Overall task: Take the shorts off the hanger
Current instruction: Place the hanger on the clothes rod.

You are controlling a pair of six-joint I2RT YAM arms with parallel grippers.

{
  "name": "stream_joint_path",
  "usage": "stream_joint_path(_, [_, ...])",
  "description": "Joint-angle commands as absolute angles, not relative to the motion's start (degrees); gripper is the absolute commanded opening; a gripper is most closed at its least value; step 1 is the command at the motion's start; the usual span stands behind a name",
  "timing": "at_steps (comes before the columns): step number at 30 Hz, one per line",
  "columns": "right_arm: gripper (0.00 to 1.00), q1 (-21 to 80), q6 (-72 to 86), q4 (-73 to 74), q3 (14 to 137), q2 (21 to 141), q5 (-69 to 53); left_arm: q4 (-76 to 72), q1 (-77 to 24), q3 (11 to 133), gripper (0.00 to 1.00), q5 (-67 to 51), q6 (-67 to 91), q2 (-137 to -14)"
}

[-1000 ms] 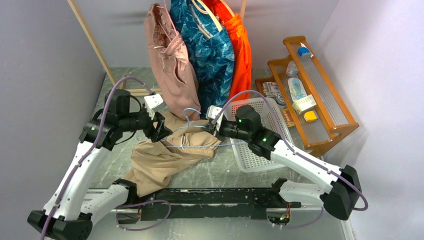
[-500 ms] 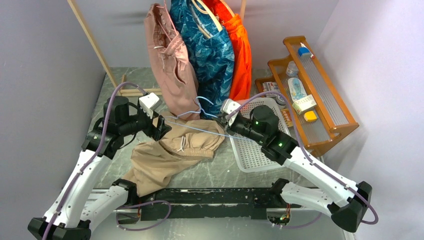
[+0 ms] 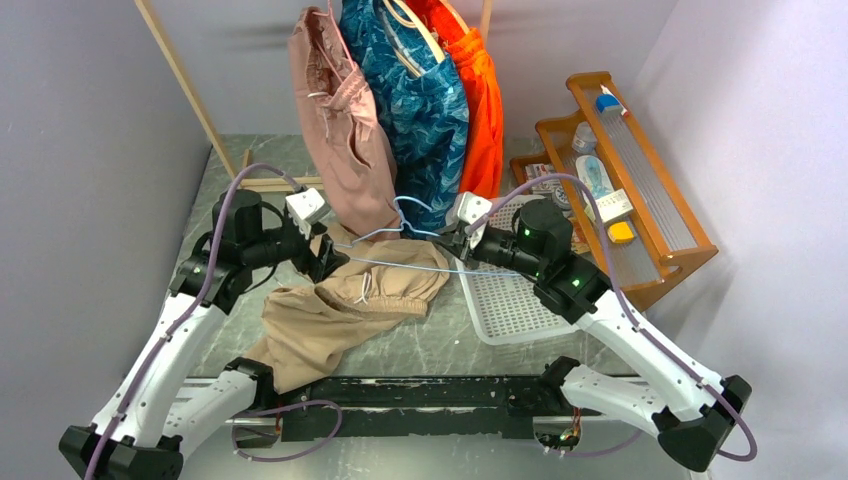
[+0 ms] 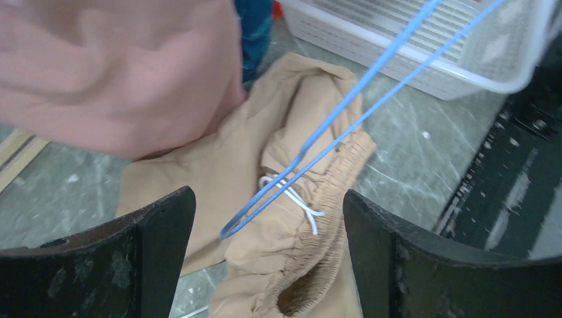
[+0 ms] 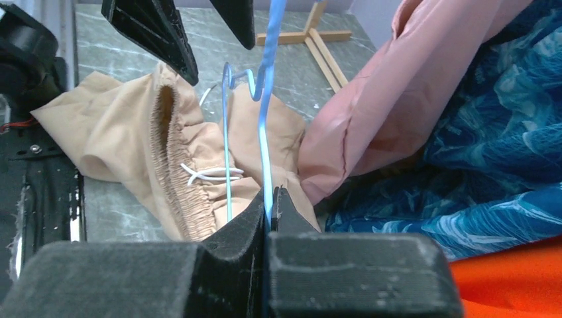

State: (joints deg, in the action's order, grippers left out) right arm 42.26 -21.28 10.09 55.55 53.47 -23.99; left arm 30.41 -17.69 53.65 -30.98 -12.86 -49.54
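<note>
The tan shorts (image 3: pixel 340 310) lie crumpled on the table, waistband and white cord facing up (image 4: pixel 291 265), and are off the hanger. My right gripper (image 3: pixel 450 245) is shut on the blue wire hanger (image 3: pixel 410 265) and holds it just above them; the wire runs out from between the shut jaws (image 5: pixel 267 132). My left gripper (image 3: pixel 322 255) is open at the hanger's far tip (image 4: pixel 335 112), holding nothing. The pink shorts (image 3: pixel 345 140), blue patterned shorts (image 3: pixel 420 100) and orange shorts (image 3: pixel 485 110) hang at the back.
A white slatted basket (image 3: pixel 520 290) sits right of the tan shorts, under my right arm. A wooden shelf (image 3: pixel 620 180) with small items stands at the far right. The wooden rack's leg (image 3: pixel 180 80) slants at the back left. A black rail (image 3: pixel 420 395) runs along the near edge.
My right gripper has drawn the hanger up and to the right, out of the tan shorts, which now lie slack. My left gripper's jaws have widened.
</note>
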Motion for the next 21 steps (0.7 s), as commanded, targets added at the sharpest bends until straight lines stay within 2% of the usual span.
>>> stream_joint_path(1, [0.0,40.19,-19.73,10.42,57.08,54.36,-32.62,35.47,-17.31,56.42,0.85,-44.04,-20.11,-51.18])
stream_joint_path(11, [0.0,38.03,-15.97,6.61,57.13,55.36,-43.49,43.07,-17.31,58.33,0.8,-58.39,-27.94,-53.81])
stream_joint_path(15, [0.0,37.88,-14.37,4.94,57.08,55.89,-44.76,44.08,-17.31,58.69,0.7,-60.35,-28.52,-54.93])
stream_joint_path(16, [0.0,37.92,-14.33,4.99,57.08,55.97,-44.88,44.57,-17.31,58.89,0.66,-60.43,-28.93,-55.12])
stream_joint_path(19, [0.0,37.88,-14.04,4.69,56.74,55.93,-43.94,45.65,-17.3,59.3,0.46,-59.62,-28.77,-55.37])
stream_joint_path(21, [0.0,37.94,-13.75,3.46,55.65,55.66,-43.63,46.28,-17.31,59.77,0.24,-57.83,-28.15,-55.26])
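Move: The blue hanger's free left corner is about 3 cm right and 2 cm ahead of the left fingertips, roughly at their height. From the left hand, the hook lies some 14 cm right and 9 cm ahead, and the beige shorts about 13 cm back, 3 cm left and 22 cm below. From the right hand, which already grips the hanger's shoulder beside the hook, that corner is about 19 cm left and 2 cm back. The hanger's left end is swung back by the right hand, which keeps its grip on the shoulder, draws back about 3 cm and a little left, and turns counter-clockwise. The open left hand goes back with it, some 6 cm, and right, inward along the bar, yawing clockwise roughly 25 degrees; its fingers then close about halfway around the wire near the corner. ##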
